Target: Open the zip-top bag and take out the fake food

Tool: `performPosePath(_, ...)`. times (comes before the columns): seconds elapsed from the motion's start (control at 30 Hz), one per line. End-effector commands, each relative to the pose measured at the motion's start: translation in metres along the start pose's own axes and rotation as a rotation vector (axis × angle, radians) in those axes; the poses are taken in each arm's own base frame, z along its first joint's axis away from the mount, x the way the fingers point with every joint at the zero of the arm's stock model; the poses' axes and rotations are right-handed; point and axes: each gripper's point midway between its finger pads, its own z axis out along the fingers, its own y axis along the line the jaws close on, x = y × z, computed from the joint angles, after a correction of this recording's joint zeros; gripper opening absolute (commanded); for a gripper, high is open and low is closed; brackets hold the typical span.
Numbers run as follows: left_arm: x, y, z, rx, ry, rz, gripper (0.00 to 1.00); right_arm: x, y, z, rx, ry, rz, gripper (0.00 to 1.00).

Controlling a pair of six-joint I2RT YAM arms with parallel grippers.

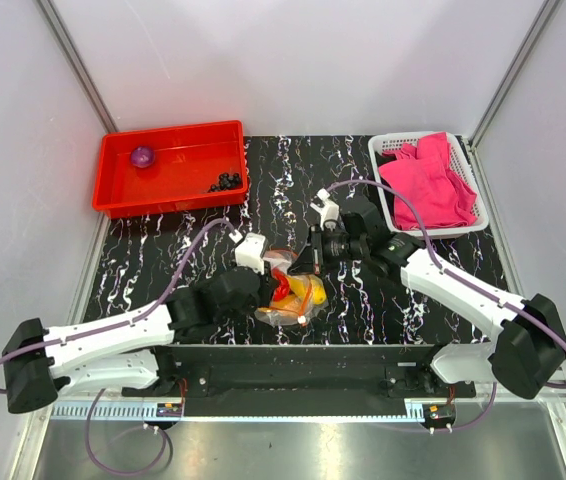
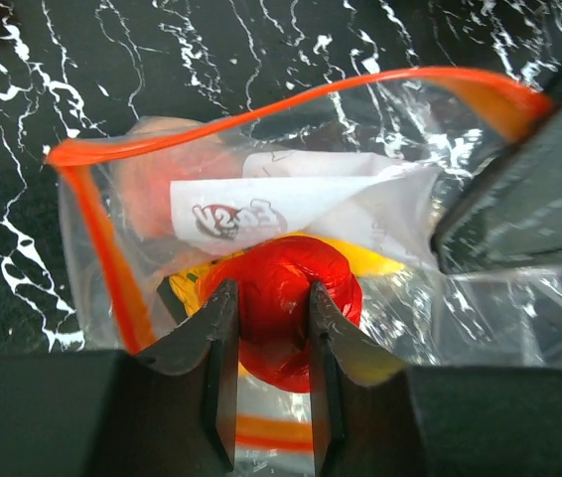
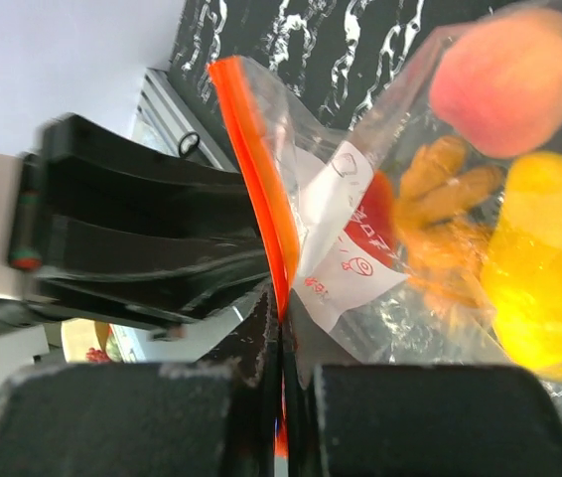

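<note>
The zip-top bag (image 1: 298,308) lies at the table's near middle with its orange-red zip mouth (image 2: 261,111) spread open. My left gripper (image 2: 268,303) reaches in through the mouth, its two fingers (image 2: 223,343) pressed against either side of a red piece (image 2: 286,298) of the fake food. My right gripper (image 3: 281,328) is shut on the zip strip (image 3: 251,159) and holds one lip up. Through the plastic show an orange peach-like ball (image 3: 509,79), a yellow fruit (image 3: 544,288), a cluster of orange bits (image 3: 450,199) and a white-and-red label (image 3: 351,238).
A red tray (image 1: 168,131) at the back left holds a purple round piece (image 1: 142,156) and several small dark pieces (image 1: 226,181). A white basket (image 1: 384,142) with a pink cloth (image 1: 428,180) stands at the back right. White walls close the sides.
</note>
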Motion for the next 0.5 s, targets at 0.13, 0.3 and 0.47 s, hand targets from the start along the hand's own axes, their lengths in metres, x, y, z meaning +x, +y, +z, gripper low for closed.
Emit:
performPosePath(0.13,-0.048,-0.033,-0.040,0.187,-0.076,-0.092,0.00,0.007,-0.006,-0.009,0.036,-0.022,-0.056,0.00)
performPosePath(0.3,-0.077,-0.047,-0.072,0.318,-0.153,-0.155,0.00,0.004,-0.015,-0.010,0.079,-0.049,-0.061,0.00)
performPosePath(0.47,-0.102,-0.052,-0.102,0.386,-0.198,-0.181,0.00,0.000,-0.023,-0.009,0.119,-0.072,-0.059,0.00)
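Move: The red pepper is already between the left hand's fingers at the bag's mouth; the red tray it is bound for lies about 28 cm ahead, 23 cm to the left and 7 cm below. Still in the bag, the peach is some 6 cm ahead and 7 cm below, the yellow food about 6 cm right, 2 cm ahead and 7 cm below. From the right hand, pinching the orange zip edge, the pepper is roughly 5 cm left, 2 cm back and 5 cm lower. The red pepper is drawn up out of the bag's mouth in the left hand's steady grip, rising about 10 cm with increasing speed and coming back some 3 cm as the wrist rolls near 20 degrees, left side dropping and fingertips levelling. The right hand keeps its pinch on the zip edge, easing down and to its right by under 2 cm. ##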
